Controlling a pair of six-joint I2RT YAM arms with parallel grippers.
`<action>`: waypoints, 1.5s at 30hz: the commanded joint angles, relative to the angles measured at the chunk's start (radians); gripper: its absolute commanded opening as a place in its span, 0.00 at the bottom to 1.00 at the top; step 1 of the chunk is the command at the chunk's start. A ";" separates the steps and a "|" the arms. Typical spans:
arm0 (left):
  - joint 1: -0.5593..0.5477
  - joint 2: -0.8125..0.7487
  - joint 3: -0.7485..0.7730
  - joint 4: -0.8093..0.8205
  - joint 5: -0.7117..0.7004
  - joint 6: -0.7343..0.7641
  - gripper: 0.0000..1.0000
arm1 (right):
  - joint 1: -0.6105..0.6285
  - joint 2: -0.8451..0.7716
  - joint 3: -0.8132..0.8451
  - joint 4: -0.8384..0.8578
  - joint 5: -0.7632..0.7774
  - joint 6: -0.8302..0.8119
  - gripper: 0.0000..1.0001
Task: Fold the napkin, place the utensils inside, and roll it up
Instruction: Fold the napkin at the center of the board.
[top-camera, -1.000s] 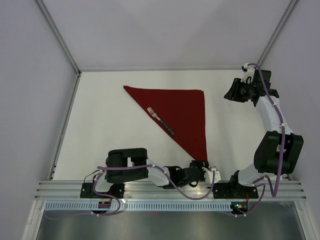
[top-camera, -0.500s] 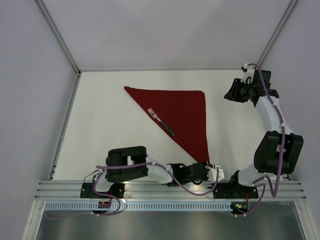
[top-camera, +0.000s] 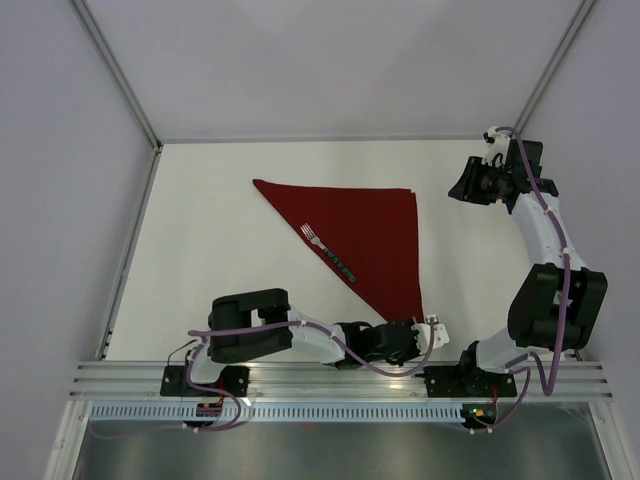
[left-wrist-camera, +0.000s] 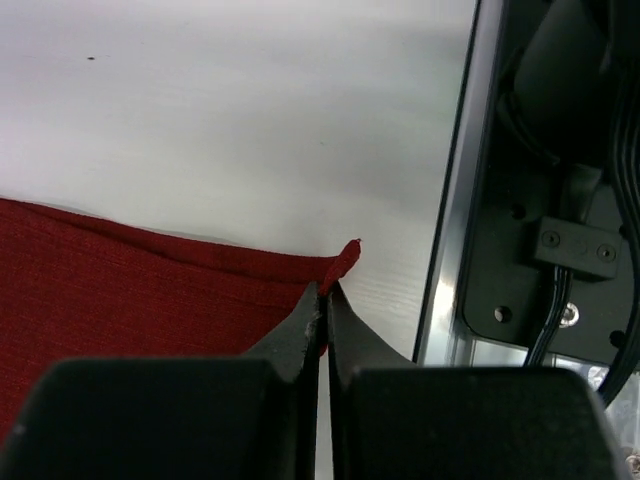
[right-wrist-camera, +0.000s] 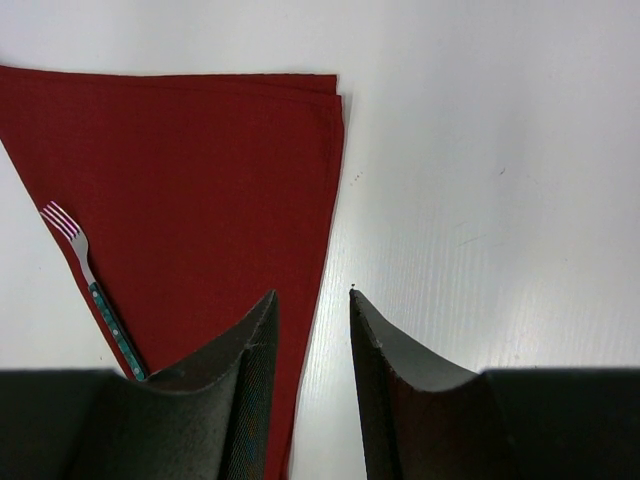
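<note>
The dark red napkin (top-camera: 372, 225) lies folded into a triangle on the white table, its long point toward the near edge. A fork with a teal handle (top-camera: 329, 251) rests on its left slanted edge; no other utensils show. My left gripper (top-camera: 424, 329) is low at the near edge, shut on the napkin's near corner (left-wrist-camera: 343, 262), whose tip sticks out past the fingertips. My right gripper (top-camera: 462, 188) hangs open above the bare table just right of the napkin's (right-wrist-camera: 200, 170) far right corner, holding nothing. The fork (right-wrist-camera: 95, 290) shows at the left of the right wrist view.
A metal rail (left-wrist-camera: 450, 260) and the right arm's base (top-camera: 480, 375) sit close to the right of the left gripper. Grey enclosure walls (top-camera: 80, 200) bound the table on the left, back and right.
The left gripper has shut on the napkin's near corner and drawn it slightly right and nearer; the whole napkin and fork shifted a little with it. The right arm stayed put.
</note>
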 joint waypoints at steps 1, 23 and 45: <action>0.073 -0.100 0.002 0.053 0.065 -0.180 0.02 | -0.003 -0.038 -0.006 0.022 -0.014 0.006 0.40; 0.796 -0.359 -0.249 0.132 0.267 -0.732 0.02 | -0.003 -0.039 -0.006 0.020 -0.042 0.019 0.40; 0.989 -0.336 -0.226 0.033 0.327 -0.740 0.02 | 0.000 -0.024 -0.006 0.017 -0.043 0.016 0.40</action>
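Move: The left hand already pinches the napkin's near-right corner, just above the board. The fork it is being taken over lies on the napkin's slanting long edge, its middle about 20 cm ahead, 22 cm left and 2 cm lower. The napkin's far-right corner is some 37 cm ahead and 1 cm left, its far-left corner about 39 cm ahead and 41 cm left. From the idle right hand the fork lies around 12 cm back, 28 cm left and 16 cm down. Forward and left in one quick, low arc, the left hand lifts the pinched corner about 8 cm and carries it some 40 cm across the napkin towards the fork's tines, going mostly forward at first, then more to the left. The wrist turns counter-clockwise so the fingers swing from pointing right to forward-right; they stay shut on the cloth, slowing and sinking slightly at the end. ##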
